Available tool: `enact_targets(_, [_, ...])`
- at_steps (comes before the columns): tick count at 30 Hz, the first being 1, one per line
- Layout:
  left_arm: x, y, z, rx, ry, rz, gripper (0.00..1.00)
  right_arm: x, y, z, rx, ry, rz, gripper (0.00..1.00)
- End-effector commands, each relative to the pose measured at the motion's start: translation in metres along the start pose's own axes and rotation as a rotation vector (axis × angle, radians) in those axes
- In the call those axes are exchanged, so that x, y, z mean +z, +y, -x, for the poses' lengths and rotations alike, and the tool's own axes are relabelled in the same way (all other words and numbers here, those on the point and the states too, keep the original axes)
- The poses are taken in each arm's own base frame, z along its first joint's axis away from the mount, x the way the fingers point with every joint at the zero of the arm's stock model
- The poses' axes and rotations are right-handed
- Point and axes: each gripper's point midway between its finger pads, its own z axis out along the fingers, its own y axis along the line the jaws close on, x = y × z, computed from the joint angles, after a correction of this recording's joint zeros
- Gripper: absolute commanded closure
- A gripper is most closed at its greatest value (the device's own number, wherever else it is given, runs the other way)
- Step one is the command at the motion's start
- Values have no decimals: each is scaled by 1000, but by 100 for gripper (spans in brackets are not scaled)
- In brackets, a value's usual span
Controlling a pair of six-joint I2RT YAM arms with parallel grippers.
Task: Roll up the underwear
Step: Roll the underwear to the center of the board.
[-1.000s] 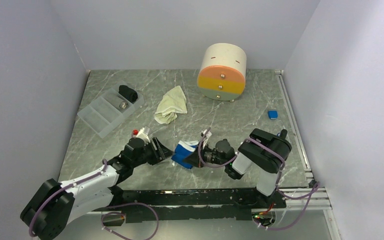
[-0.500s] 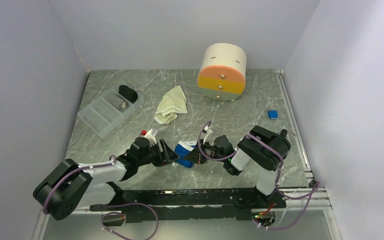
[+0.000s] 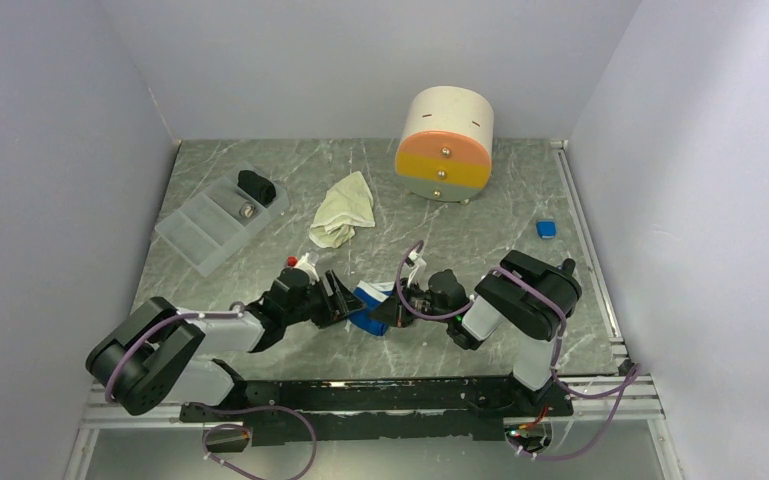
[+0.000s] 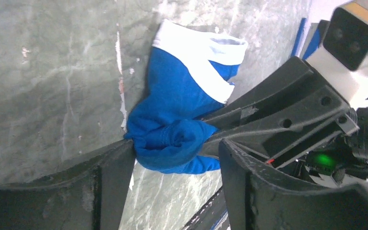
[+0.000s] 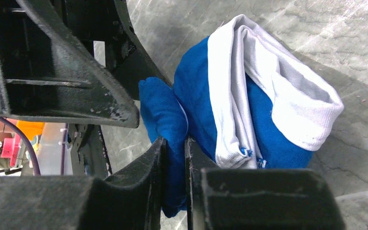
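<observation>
The royal blue underwear (image 3: 367, 300) with white trim lies partly rolled on the marble table between my two grippers. My right gripper (image 5: 174, 143) is shut on a fold of its blue cloth (image 5: 249, 105), with the white band bunched beside the fingers. My left gripper (image 4: 176, 148) is open and straddles the rolled blue end (image 4: 182, 110). The cloth touches one finger and a gap shows at the other. In the top view the left gripper (image 3: 345, 303) and right gripper (image 3: 388, 312) meet at the garment. The pale cream cloth (image 3: 343, 210) lies crumpled farther back.
A round cream, orange and yellow drawer unit (image 3: 445, 143) stands at the back. A clear divided tray (image 3: 210, 222) at the left holds a black rolled bundle (image 3: 256, 186). A small blue object (image 3: 546, 229) lies near the right-hand rail (image 3: 585, 250).
My left arm has reached further right toward the blue underwear, and its jaws have spread wider. The right gripper has kept its pinch on the cloth.
</observation>
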Motion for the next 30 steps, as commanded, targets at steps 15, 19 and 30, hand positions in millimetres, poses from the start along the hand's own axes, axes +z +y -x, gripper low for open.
enact_targets(15, [10,46,-22,152,114,277,55,-23,-6,12,-275,59,-131,53])
enact_targets(19, [10,45,-22,165,122,288,56,-38,-1,39,-495,28,-202,50])
enact_targets(30, [13,41,-25,162,142,283,59,-31,44,29,-1100,74,-155,50])
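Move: The underwear's rolled edge sits between my left hand's open fingers, its middle about 1 cm ahead, 2 cm right and 2 cm below. My right hand already pinches its other end, the roll's middle some 4 cm left and 2 cm ahead of that hand. From my left hand the white waistband lies about 5 cm ahead and 4 cm right, and the yellow cloth some 20 cm ahead and 3 cm left. I close my left fingers from wide to about half open around the underwear's roll, sinking and easing right and slightly forward by some 2 cm, tipping a little farther down, then hold there. My right fingers open and let go of their end; that hand backs off about 3.5 cm to the right, then rises to some 6.5 cm, rolling about 45 degrees and drifting slightly back at the end. ##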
